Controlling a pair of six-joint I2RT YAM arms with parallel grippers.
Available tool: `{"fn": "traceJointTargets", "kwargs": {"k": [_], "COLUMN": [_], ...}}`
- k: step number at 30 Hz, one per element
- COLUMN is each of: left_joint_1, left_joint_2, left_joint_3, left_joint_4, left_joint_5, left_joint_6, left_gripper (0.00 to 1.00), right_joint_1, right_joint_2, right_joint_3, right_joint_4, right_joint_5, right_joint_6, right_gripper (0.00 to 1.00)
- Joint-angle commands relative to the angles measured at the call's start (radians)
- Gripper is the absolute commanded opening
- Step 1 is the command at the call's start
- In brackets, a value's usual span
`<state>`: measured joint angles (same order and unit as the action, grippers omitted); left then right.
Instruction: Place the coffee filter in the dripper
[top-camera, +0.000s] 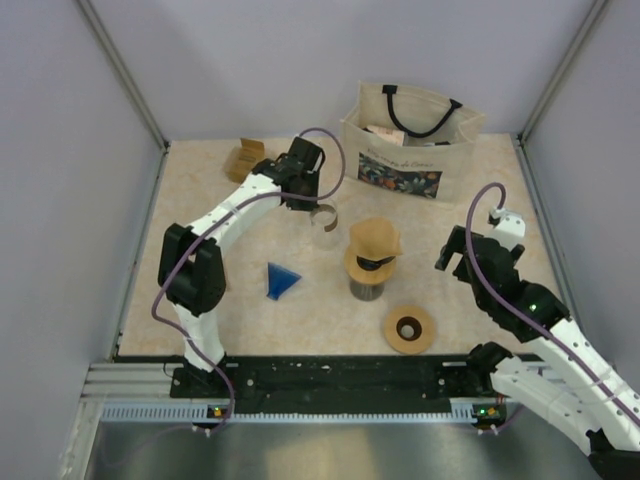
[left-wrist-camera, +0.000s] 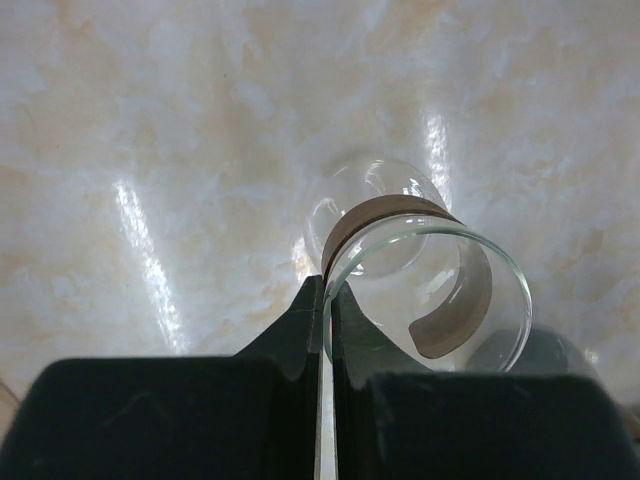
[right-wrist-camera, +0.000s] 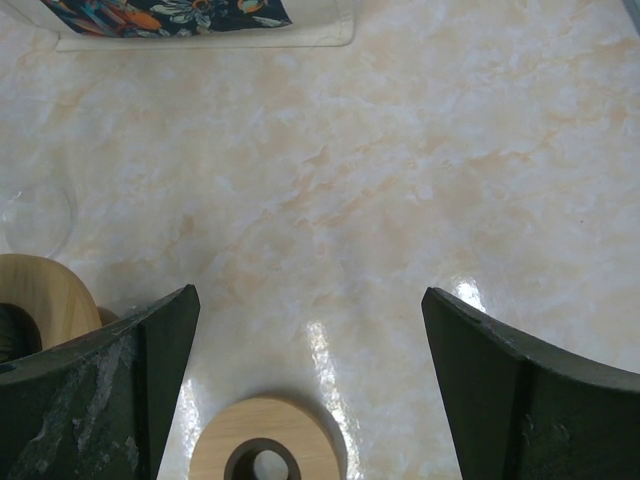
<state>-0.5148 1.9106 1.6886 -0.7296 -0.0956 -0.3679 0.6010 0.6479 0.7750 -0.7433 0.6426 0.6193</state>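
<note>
The clear glass dripper (top-camera: 323, 224) with a brown wooden collar (left-wrist-camera: 372, 214) stands on the table left of centre. My left gripper (top-camera: 304, 199) is shut on the dripper, its rim (left-wrist-camera: 430, 232) pinched between the two fingers (left-wrist-camera: 310, 310). The brown paper coffee filter (top-camera: 375, 238) lies on a wooden disc over a dark cup (top-camera: 367, 283), to the right of the dripper. My right gripper (top-camera: 458, 262) hangs open over the right side of the table, nothing between its fingers (right-wrist-camera: 165, 330).
A cloth tote bag (top-camera: 410, 140) stands at the back. A wooden ring (top-camera: 410, 328) lies near the front, also below the right gripper (right-wrist-camera: 262, 440). A blue triangular piece (top-camera: 281, 278) lies left of centre, a small cardboard box (top-camera: 245, 158) at the back left.
</note>
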Motion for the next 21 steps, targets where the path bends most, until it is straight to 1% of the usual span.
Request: {"fn": "traceJointTargets", "kwargs": {"k": [1, 3, 5, 9, 13, 18, 21], "left_joint_1": [-0.034, -0.050, -0.056, -0.071, -0.091, -0.119, -0.146], "left_joint_2": [-0.160, -0.200, -0.246, -0.335, -0.409, -0.456, -0.473], "left_joint_3": [-0.055, -0.095, -0.165, -0.263, -0.329, -0.385, -0.408], "left_joint_4": [-0.034, -0.044, -0.037, -0.019, 0.007, -0.020, -0.053], "left_joint_5": [-0.073, -0.052, 0.002, -0.003, 0.043, 0.036, -0.001], "left_joint_6": [-0.017, -0.032, -0.049, -0.071, -0.078, -0.085, -0.088], "left_gripper": [0.00, 0.00, 0.00, 0.00, 0.00, 0.00, 0.00], "right_joint_1": [-0.006, -0.007, -0.006, -0.006, -0.006, -0.006, -0.007], "right_joint_2": [-0.017, -0.017, -0.016, -0.019, -0.019, -0.024, -0.025], "right_joint_3": [-0.009, -0.011, -0.013, -0.023, -0.026, -0.033, -0.039], "right_joint_4": [0.032, 0.035, 0.039, 0.041, 0.047, 0.048, 0.047], "right_joint_5": [0.009, 0.008, 0.000, 0.000, -0.011, -0.023, -0.052], "right_joint_6": [-0.018, -0.023, -0.024, -0.032, -0.036, -0.044, -0.044], "right_gripper": [0.94, 0.94, 0.94, 0.94, 0.94, 0.94, 0.94]}}
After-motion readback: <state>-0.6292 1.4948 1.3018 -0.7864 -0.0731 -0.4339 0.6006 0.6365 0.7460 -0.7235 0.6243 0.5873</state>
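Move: The left hand already pinches the near-left rim of the clear glass. The open table it carries it towards lies about 14 cm back and 3 cm to its right, some 10 cm below. The spare blue dripper is roughly 14 cm back, 7 cm left and 7 cm below; the dripper with its filter stands about 13 cm back, 14 cm right and 3 cm higher. From the right hand, that open patch lies some 32 cm left, 5 cm ahead and 16 cm below. Fingers still shut on the clear glass's rim, the left hand pulls it back towards its base by about 12 cm, into the space between the spare blue dripper and the dripper stand. It rises some 2 cm in the first part, then runs level and slows, drifting slightly left; the wrist hardly turns and the grip stays closed. ##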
